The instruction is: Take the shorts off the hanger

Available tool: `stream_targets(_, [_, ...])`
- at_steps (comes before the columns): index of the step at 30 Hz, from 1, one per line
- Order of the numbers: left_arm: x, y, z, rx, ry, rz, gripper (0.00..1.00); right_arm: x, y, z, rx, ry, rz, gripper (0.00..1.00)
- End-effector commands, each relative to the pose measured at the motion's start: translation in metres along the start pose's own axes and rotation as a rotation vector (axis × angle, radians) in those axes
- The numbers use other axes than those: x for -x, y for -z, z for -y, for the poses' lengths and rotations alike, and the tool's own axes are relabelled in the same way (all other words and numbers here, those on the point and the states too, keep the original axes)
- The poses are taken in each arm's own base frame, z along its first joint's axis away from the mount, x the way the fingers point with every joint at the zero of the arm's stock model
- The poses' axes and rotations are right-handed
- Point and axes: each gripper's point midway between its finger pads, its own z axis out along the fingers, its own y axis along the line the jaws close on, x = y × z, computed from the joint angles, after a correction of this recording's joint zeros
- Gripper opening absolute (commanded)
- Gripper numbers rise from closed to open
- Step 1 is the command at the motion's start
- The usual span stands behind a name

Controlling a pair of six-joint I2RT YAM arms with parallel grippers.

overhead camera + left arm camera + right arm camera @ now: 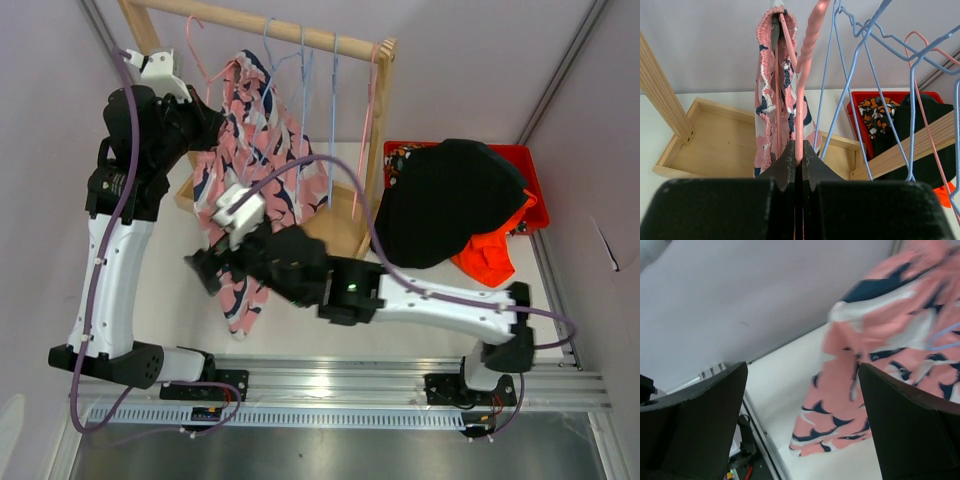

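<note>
The pink, navy and white patterned shorts (262,150) hang on a pink hanger (203,62) at the left end of the wooden rail, and their lower end trails onto the table. My left gripper (212,112) is shut on that hanger; in the left wrist view the jaws (800,157) pinch the pink wire (807,50), with the shorts' waistband (765,100) just behind it. My right gripper (208,272) is open beside the hanging cloth, high up. In the right wrist view its fingers (802,385) stand wide apart with the shorts (835,390) beyond them, untouched.
The wooden rack (260,25) carries blue wire hangers (300,80) and a pink one (372,110). Its base is a shallow wooden tray (705,145). A red bin (520,165) at the right holds black cloth (450,200) and orange cloth (490,255). A metal rail (340,385) runs along the near edge.
</note>
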Motion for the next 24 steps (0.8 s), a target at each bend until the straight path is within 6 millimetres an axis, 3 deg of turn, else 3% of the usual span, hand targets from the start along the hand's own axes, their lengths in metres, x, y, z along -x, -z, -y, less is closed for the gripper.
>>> stream_targets(1, [0.043,0.031,0.017,-0.055,-0.002,0.153,0.0,0.015,-0.018,-0.02,-0.041,0.034,0.036,1.0])
stream_targets(2, [0.043,0.033,0.017,-0.056,-0.004,0.152,0.0,-0.005,-0.031,-0.026,-0.047,0.048,0.004,0.99])
stream_targets(12, [0.045,0.068,0.024,-0.089,-0.023,0.156,0.0,-0.038,-0.065,-0.025,-0.13,0.04,-0.021,0.99])
stream_targets(17, [0.052,0.088,0.029,-0.109,-0.022,0.189,0.0,-0.045,-0.069,-0.025,-0.15,0.034,-0.02,0.99])
stream_targets(24, [0.047,0.084,0.022,-0.075,-0.032,0.177,0.0,-0.04,-0.057,-0.036,-0.193,0.036,-0.006,0.99])
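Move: The shorts hang on the pink hanger that the left hand already holds; their middle is about 3 cm ahead of that hand, 5 cm right and 12 cm below. The rod stands some 14 cm ahead and 12 cm above it, straight out; the nearest blue hanger is roughly 6 cm ahead, 10 cm right and level. From the open right hand, the shorts' middle lies about 19 cm ahead, 4 cm right and 10 cm below. The shorts are carried on their hanger as the left hand, still shut on it, draws back some 7 cm and rises over 4 cm, away from the rod, tipping its fingers up slightly. The right hand, wide open, first sweeps left about 7 cm while sinking as far, its fingers dipping, then all but stops beside the hanging cloth, turning a little clockwise. ##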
